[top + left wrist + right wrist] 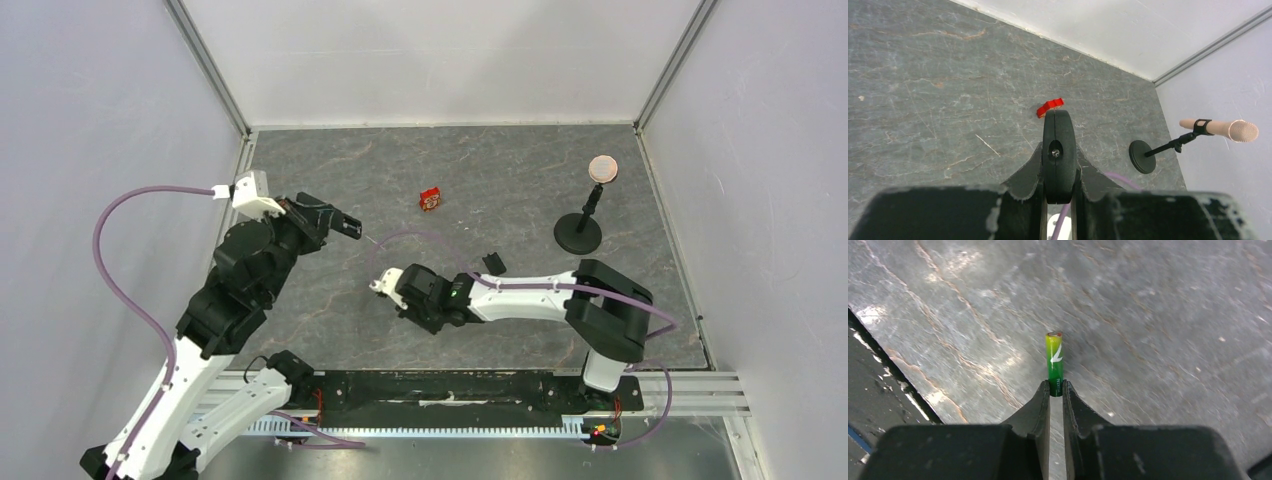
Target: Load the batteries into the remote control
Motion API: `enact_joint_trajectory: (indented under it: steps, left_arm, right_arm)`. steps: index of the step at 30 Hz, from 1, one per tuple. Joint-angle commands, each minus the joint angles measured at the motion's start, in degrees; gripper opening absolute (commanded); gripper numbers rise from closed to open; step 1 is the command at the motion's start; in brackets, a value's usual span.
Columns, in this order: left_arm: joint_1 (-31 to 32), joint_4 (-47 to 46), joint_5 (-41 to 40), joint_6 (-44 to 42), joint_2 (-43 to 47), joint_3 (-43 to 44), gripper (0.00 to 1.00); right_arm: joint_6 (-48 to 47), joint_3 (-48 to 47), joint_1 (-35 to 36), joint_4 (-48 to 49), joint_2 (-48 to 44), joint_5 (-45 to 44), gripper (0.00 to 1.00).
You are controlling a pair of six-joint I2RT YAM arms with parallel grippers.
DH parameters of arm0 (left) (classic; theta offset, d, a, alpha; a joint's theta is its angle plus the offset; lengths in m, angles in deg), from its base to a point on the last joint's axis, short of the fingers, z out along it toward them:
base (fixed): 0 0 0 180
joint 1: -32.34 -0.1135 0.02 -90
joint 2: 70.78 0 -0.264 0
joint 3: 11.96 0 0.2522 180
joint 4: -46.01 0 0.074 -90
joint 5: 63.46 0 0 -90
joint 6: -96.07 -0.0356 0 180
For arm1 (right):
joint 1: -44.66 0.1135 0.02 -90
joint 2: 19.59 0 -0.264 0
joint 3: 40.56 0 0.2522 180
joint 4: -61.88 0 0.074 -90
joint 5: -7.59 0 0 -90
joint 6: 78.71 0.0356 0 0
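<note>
My left gripper (1058,150) is shut on the remote control (1058,167), a black bar seen end-on between its fingers, with a small hole in the end facing the camera. From above, the remote control (340,223) pokes out to the right of the left gripper (322,218), held above the table. My right gripper (1056,388) is shut on the lower end of a bright green battery (1054,357), which points away from the fingers over the stone-patterned table. In the top view the right gripper (385,284) sits mid-table, below and right of the remote.
A small red-and-white box (430,199) lies at mid-back. A black round-based stand (578,232) with a tan microphone (602,167) stands at the right. A small black flat piece (493,263) lies by the right arm. Enclosure walls ring the table.
</note>
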Motion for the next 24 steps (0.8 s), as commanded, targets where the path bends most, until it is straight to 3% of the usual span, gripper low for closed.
enact_joint_trajectory:
  steps: [1,8,15,24]
  left_arm:
    - [-0.07,-5.88,2.85,0.85,-2.11,-1.7,0.02]
    - [-0.07,-14.98,18.27,2.6,-7.92,-5.66,0.02]
    - [-0.02,-36.56,42.91,7.52,-16.52,-10.52,0.02]
    - [-0.01,-48.62,52.94,11.11,-24.59,-11.24,0.02]
  right_arm:
    - [2.04,2.61,-2.62,2.95,-8.49,-2.75,0.07]
    - [4.84,2.7,-8.01,-3.26,-23.56,-3.21,0.07]
    - [13.18,-13.92,-11.61,-19.74,-27.85,-3.66,0.08]
    - [16.93,-17.59,-12.13,-26.67,-30.92,-3.14,0.09]
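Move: The green battery sits in my right fingertips, just over the table. The remote it is meant for hangs in my left hand, its middle about 8 cm ahead of my right hand, 13 cm left and 32 cm higher. The loose battery cover lies some 14 cm ahead and 15 cm right of my right hand. From my left hand the battery is about 8 cm back, 14 cm right and 32 cm below; the red packet lies around 19 cm ahead, 17 cm right, on the table. I lift the pinched green battery steeply, some 25 cm, working a little forward and to the right as my right wrist rolls its left side up and swings clockwise. My left hand keeps its grip on the remote and sweeps it about 17 cm right, sinking some 5 cm and turning roughly 40 degrees clockwise, to bring the open compartment to the battery. ##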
